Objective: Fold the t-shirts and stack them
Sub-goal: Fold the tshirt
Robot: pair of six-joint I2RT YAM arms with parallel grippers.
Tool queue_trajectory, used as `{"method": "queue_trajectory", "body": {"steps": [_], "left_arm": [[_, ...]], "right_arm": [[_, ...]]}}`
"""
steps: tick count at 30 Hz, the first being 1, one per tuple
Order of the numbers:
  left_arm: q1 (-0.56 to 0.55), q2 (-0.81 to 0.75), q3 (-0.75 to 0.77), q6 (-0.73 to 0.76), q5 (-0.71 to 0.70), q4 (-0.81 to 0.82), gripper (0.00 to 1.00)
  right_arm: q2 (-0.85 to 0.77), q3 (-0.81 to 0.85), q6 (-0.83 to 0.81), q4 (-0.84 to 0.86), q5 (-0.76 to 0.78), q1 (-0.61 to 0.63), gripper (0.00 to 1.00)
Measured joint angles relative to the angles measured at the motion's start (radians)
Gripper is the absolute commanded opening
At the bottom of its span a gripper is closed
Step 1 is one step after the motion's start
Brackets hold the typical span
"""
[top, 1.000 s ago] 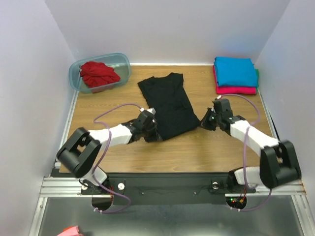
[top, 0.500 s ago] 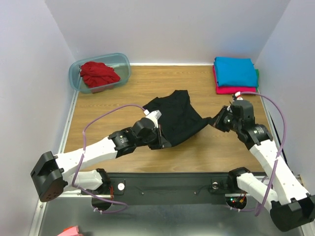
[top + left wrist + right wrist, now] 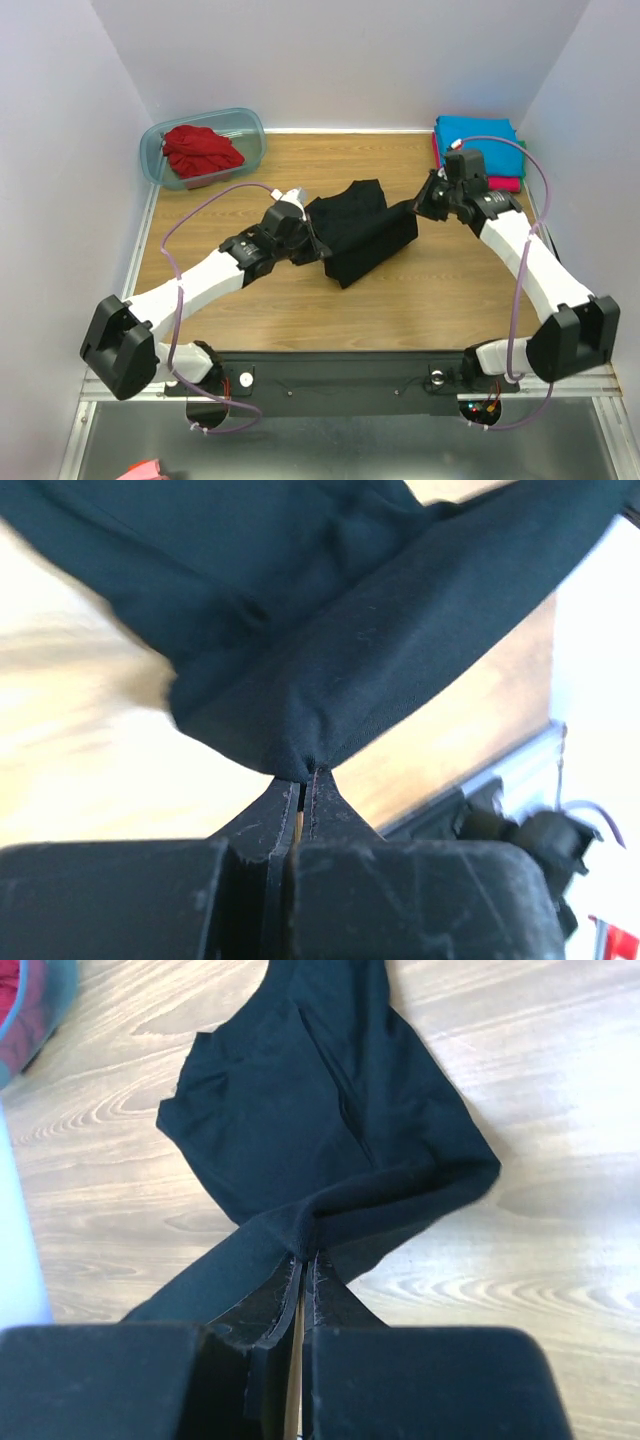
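Observation:
The black t-shirt [image 3: 360,232] lies half folded in the middle of the wooden table, its near half lifted and carried back over the rest. My left gripper [image 3: 306,240] is shut on its left hem corner [image 3: 300,760]. My right gripper [image 3: 420,207] is shut on its right hem corner [image 3: 310,1230]. The cloth hangs stretched between them. The red t-shirt [image 3: 200,150] lies crumpled in the tub. The turquoise t-shirt [image 3: 478,145] lies folded on the magenta t-shirt [image 3: 480,184] at the back right.
The translucent blue-grey tub [image 3: 250,130] stands at the back left corner. White walls close the table on three sides. Bare wood [image 3: 440,300] shows in front of the black shirt. Purple cables loop over both arms.
Both grippers have lifted the black shirt's near hem and carried it away from the arm bases, over the shirt. The shirt now lies shorter and bunched.

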Motion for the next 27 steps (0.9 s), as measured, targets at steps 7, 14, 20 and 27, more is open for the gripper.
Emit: {"method": "queue_trajectory", "body": {"steps": [7,14,20,27], "left_arm": [[0.138,0.064,0.042,0.058,0.044,0.030,0.00],[0.210,0.176,0.121,0.117,0.088,0.043,0.00],[0.279,0.248,0.159,0.140,0.116,0.063,0.00],[0.348,0.408,0.245,0.164,0.123,0.094,0.00]], "right_arm": [[0.179,0.145,-0.009,0.041,-0.024,0.001,0.00],[0.328,0.282,-0.027,0.062,-0.025,0.001,0.00],[0.463,0.390,-0.047,0.085,-0.043,0.004,0.00],[0.683,0.540,-0.083,0.108,-0.058,0.003,0.04]]}}
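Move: My left hand holds one corner of the black t-shirt's near edge; the middle of its far end lies about 27 cm ahead, 6 cm right and some 17 cm below it. From my right hand, on the edge's other corner, that far end is about 16 cm ahead, 13 cm left and 18 cm down. The folded stack is some 25 cm ahead and 20 cm right of my right hand; the basket is roughly 40 cm ahead and 32 cm left of my left. With the black edge kept pinched and stretched between both hands, I swing it forward over the t-shirt towards its far end, about 16 cm, drifting some 5 cm left as I go. Both hands stay nearly level at first, then sink 4 to 5 cm late in the reach; my left turns roughly 10 degrees counter-clockwise, my right slightly less. ##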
